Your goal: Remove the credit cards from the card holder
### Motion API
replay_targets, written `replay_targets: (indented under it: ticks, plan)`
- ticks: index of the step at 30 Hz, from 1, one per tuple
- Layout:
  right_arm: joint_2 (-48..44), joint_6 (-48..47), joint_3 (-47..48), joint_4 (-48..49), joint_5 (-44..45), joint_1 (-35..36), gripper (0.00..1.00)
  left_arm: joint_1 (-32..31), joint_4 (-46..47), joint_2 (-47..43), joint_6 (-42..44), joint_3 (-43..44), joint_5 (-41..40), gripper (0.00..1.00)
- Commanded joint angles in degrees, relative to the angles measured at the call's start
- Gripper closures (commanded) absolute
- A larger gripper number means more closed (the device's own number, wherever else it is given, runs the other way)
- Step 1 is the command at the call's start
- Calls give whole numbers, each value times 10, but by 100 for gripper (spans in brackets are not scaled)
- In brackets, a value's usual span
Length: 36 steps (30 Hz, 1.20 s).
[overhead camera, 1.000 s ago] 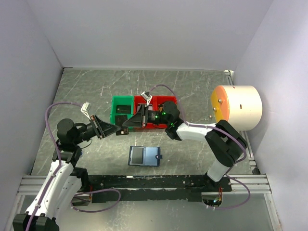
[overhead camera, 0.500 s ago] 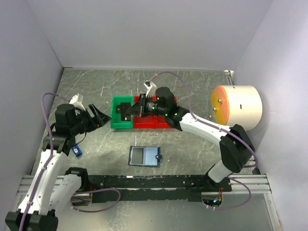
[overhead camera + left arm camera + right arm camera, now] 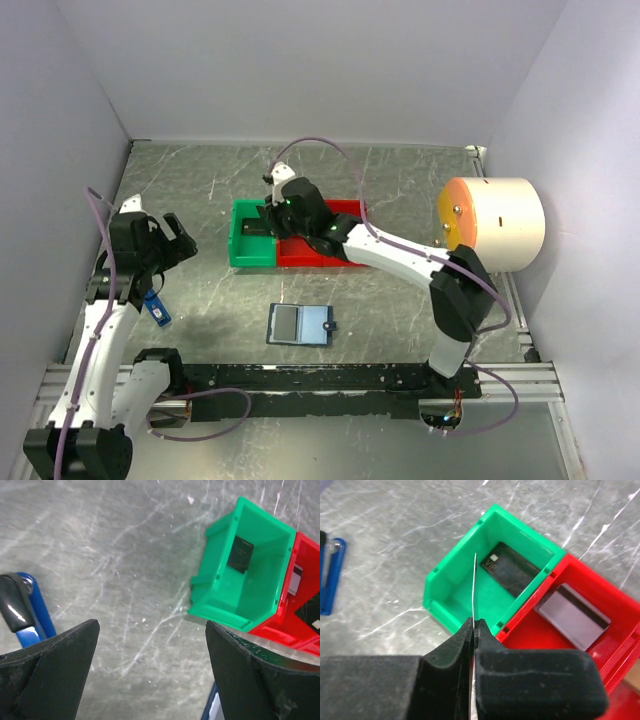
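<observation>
The card holder (image 3: 300,324) lies open and flat on the table in front of the bins, away from both grippers. My right gripper (image 3: 474,625) is shut on a thin credit card (image 3: 474,582), seen edge-on and upright over the green bin (image 3: 455,595). A dark card (image 3: 512,570) lies in that bin, and a grey card (image 3: 574,615) lies in the red bin (image 3: 615,645). In the top view the right gripper (image 3: 270,215) hangs over the green bin (image 3: 240,250). My left gripper (image 3: 180,238) is open and empty, well left of the bins. Its fingers (image 3: 55,665) frame bare table.
A small bright-blue object lies on the table by the left arm and shows in both wrist views (image 3: 35,610) (image 3: 330,575). A big cream and orange cylinder (image 3: 495,222) stands at the right. White walls close in the table on three sides.
The left gripper opened, let go of the card and drew back to the left. The right gripper carried the card back and down, over the green bin.
</observation>
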Motion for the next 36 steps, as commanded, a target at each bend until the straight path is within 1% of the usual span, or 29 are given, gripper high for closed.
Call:
replay_targets:
  ticks: [1, 3, 7, 12, 16, 22, 26, 31, 36]
  plan:
    - [51, -124, 60, -6, 36, 1, 100, 7, 70, -43, 26, -20, -61, 0]
    - [72, -148, 81, -7, 21, 2, 100, 7, 107, -79, 24, -50, -69, 0]
    - [106, -188, 107, 5, 7, 5, 100, 6, 140, -128, 39, -77, -59, 0]
    - [155, -236, 160, -22, 8, 10, 100, 6, 101, -100, 54, -53, -69, 0]
    - [207, -289, 203, -40, 40, 16, 100, 6, 75, -79, 60, -31, -74, 0]
    - [256, -370, 245, -59, 74, 26, 100, 6, 91, -121, 61, -48, -84, 0]
    - [277, -416, 256, -59, 73, 28, 100, 6, 103, -141, 61, -59, -92, 0]
    - [320, -466, 294, -75, 103, 33, 100, 6, 100, -135, 63, -56, -91, 0]
    - [342, -502, 298, -67, 117, 36, 100, 6, 98, -123, 65, -52, -83, 1]
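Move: The green box's middle lies about 4 cm ahead, 4 cm left and 16 cm below the right hand, which already pinches a card. The middle red box is level with the green one, 12 cm to its right; the open card holder lies some 18 cm back and 8 cm to the right of the right hand. From the empty left hand, the green box is roughly 9 cm ahead, 13 cm right and 15 cm below. Right hand lowers its pinched card about 10 cm and forward-left over the green box, tipping downward; left rises 4 cm. ##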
